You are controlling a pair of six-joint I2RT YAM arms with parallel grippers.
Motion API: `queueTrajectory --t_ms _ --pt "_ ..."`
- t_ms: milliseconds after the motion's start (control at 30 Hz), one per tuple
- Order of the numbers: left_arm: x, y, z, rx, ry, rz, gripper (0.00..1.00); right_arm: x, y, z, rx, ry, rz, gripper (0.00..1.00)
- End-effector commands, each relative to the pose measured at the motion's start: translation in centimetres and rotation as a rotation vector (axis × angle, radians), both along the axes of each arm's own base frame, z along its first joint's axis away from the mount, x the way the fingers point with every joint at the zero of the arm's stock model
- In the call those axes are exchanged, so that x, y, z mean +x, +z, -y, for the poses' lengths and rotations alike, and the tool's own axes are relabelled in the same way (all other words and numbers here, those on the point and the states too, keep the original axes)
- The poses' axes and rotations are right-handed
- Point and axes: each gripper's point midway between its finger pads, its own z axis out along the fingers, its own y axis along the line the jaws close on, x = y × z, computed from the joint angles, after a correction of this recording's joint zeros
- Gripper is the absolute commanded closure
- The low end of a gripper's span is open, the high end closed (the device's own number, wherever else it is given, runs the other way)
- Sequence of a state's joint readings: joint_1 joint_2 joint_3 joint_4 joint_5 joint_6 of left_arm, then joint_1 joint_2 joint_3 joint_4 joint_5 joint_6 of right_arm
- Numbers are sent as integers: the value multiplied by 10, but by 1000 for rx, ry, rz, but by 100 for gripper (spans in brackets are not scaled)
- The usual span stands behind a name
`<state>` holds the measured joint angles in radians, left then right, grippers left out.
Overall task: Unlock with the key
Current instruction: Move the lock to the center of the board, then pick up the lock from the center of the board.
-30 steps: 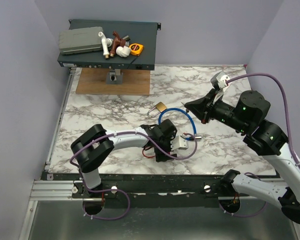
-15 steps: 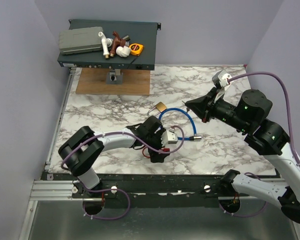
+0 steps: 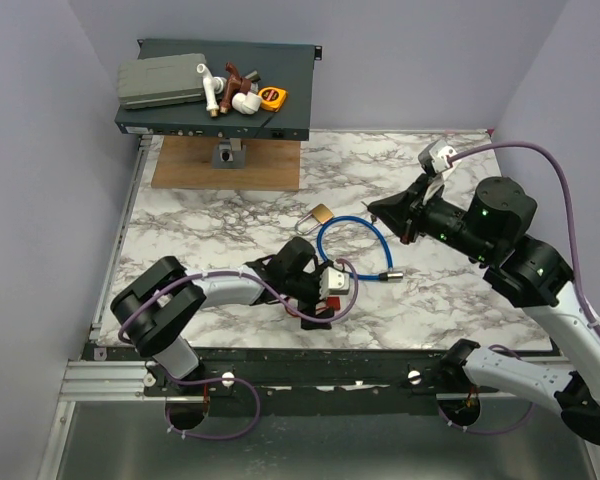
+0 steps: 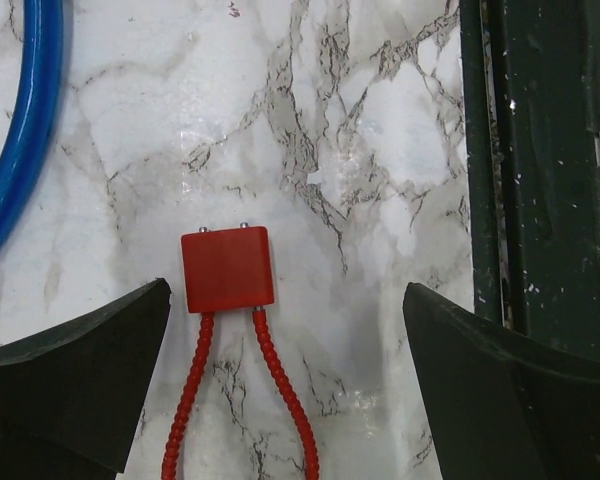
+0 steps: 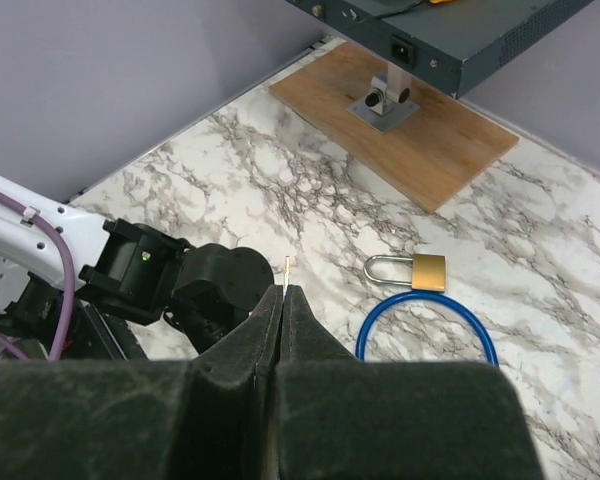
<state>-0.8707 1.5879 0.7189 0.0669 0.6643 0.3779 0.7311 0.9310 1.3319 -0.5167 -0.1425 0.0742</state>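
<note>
My right gripper is shut, and a thin metal blade, the key, pokes out past its fingertips. It hovers above the table right of the brass padlock, which lies flat against the blue cable lock. My left gripper is open and low over the marble near the front edge. Between its fingers, closer to the left one and touching neither, a small red block on a red beaded cord loop lies on the table. From above, that red block shows inside my left gripper.
A dark metal rail runs along the table's front edge, close to my left gripper. At the back left, a dark rack unit carrying several loose parts stands on a wooden board. Purple walls close in both sides.
My left gripper has opened slightly wider. The right gripper has shifted slightly, still shut.
</note>
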Motion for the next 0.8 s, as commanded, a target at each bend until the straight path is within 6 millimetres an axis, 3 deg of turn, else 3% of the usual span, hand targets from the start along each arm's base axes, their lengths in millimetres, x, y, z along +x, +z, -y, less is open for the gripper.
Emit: queueTrajectory --t_ms 0,233,300,400,567,667,733,767 --pt "17 0 13 -61 47 59 2 6 2 2 -11 -24 17 99" --pt "35 -18 15 -6 109 106 2 8 2 2 -15 -31 11 99" --pt "36 -25 13 13 105 126 7 8 5 3 -18 -34 17 99" --pt "32 -36 9 34 96 117 31 8 8 6 -25 -40 23 99" --pt "19 -44 6 42 83 122 62 8 10 10 -34 -51 34 99" --pt "8 -47 2 66 71 90 72 9 12 11 -40 -62 44 99" --pt "4 -50 0 81 79 83 87 9 12 12 -42 -64 47 99" --pt "4 -48 1 81 90 85 100 10 11 12 -43 -63 46 99"
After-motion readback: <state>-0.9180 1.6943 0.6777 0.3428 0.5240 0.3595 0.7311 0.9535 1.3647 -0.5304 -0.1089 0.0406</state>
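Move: The red lock lies flat just beyond the left fingertips: about 2 cm forward, 2 cm to the right and 2 cm below, with its red cable loop some 5 cm left of the hand. The blue hose ring is centred roughly 15 cm ahead and 7 cm right, its metal end about 9 cm ahead and 17 cm right; the brass padlock is some 22 cm ahead. From the right hand, the red lock is about 39 cm below, 9 cm left and 3 cm back. Forward about 3 cm while easing right and sinking some 2 cm each, the left hand brings its wide-open fingers astride the red lock, then comes back about 1 cm as they close. The pads shut from front and back on the lock body's two sides, beginning a pinch, with the cable still trailing to the left. ##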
